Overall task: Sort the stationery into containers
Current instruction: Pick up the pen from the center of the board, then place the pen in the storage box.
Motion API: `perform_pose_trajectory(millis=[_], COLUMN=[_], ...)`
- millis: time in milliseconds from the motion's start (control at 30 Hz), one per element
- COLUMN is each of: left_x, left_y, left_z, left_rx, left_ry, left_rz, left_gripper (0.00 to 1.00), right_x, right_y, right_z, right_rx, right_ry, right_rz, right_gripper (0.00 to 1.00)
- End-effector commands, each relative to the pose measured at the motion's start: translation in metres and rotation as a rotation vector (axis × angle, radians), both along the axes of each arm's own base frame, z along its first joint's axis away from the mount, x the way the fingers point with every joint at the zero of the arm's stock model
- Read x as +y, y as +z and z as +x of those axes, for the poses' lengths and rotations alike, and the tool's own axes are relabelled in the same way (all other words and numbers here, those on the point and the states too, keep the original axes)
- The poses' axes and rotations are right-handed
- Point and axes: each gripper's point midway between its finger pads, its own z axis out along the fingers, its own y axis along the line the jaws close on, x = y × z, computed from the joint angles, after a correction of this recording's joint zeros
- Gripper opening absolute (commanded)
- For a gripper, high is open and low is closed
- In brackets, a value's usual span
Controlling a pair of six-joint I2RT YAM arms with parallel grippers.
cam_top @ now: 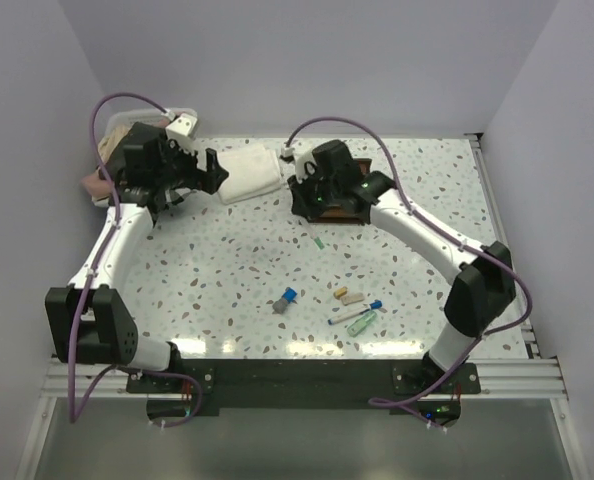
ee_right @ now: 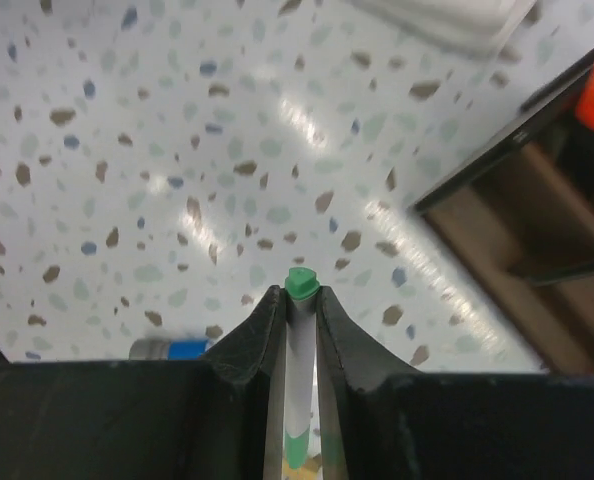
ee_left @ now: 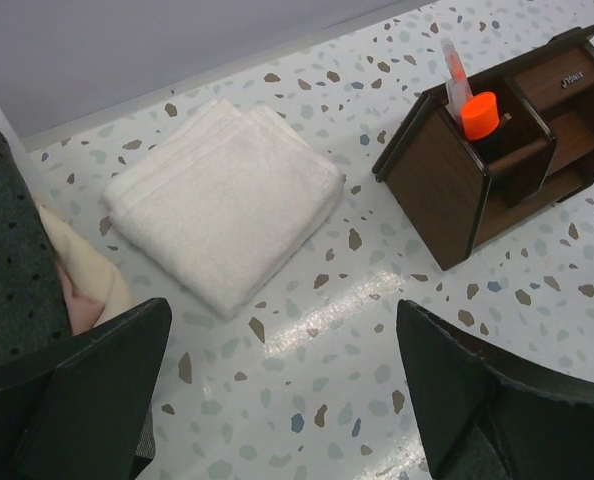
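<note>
My right gripper point(ee_right: 299, 300) is shut on a thin white pen point(ee_right: 299, 370) whose green end point(ee_right: 299, 281) pokes out past the fingertips. In the top view that gripper point(cam_top: 312, 205) hangs at the front left corner of the dark brown organiser point(cam_top: 355, 208). The organiser point(ee_left: 447, 190) holds an orange-capped highlighter point(ee_left: 480, 115) and a thin red-tipped pen point(ee_left: 454, 70) upright in one section. On the table near the front lie a blue-capped marker point(cam_top: 285, 300), a tan bit point(cam_top: 350, 296), a blue pen point(cam_top: 354, 314) and a green piece point(cam_top: 363, 322). My left gripper point(ee_left: 282, 390) is open over bare table.
A folded white cloth point(cam_top: 249, 172) lies left of the organiser, close to my left gripper point(cam_top: 212, 170). A white bin with clothes point(cam_top: 127, 140) stands at the back left corner. A small green-white bit point(cam_top: 319, 241) shows just in front of my right gripper. Walls close in the table on three sides.
</note>
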Motion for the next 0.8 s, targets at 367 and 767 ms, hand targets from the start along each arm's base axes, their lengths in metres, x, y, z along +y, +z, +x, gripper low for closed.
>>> perform_pose_trajectory(millis=[367,767], left_x=[-0.007,-0.014], left_y=[0.010,0.004], left_z=[0.052,0.063], left_rx=[-0.025,0.009], left_ry=[-0.065,-0.088], left_rz=[-0.002,0.038], left_gripper=[1.00,1.00], right_x=[-0.030,-0.029], right_y=[0.146,0.113], right_z=[0.133,0.187], right_rx=[-0.625,-0.617], right_ry=[-0.129,-0.181], right_rz=[0.446,0.475], right_gripper=[0.00,0.00])
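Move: About 14 cm ahead of the right hand, 4 cm to its right and 13 cm below is the organizer's back-left compartment, where the pen already in its fingers is headed. The orange-capped marker stands in it, some 14 cm ahead of the hand, 1 cm right and 9 cm down. The folded white towel lies about 20 cm ahead, 13 cm left, 20 cm below. From the left hand the compartment is roughly 7 cm ahead, 23 cm right, 17 cm lower. Carrying the white, green-ended pen in its still-closed fingers, the right hand sweeps forward about 17 cm to over the organizer's back-left compartment, first climbing some 12 cm, then sinking about 5 cm. The wrist turns some 35 degrees on the way, lifting the fingers towards level, so the pen hangs tip down. The open, empty left hand drifts forward 5–6 cm. ##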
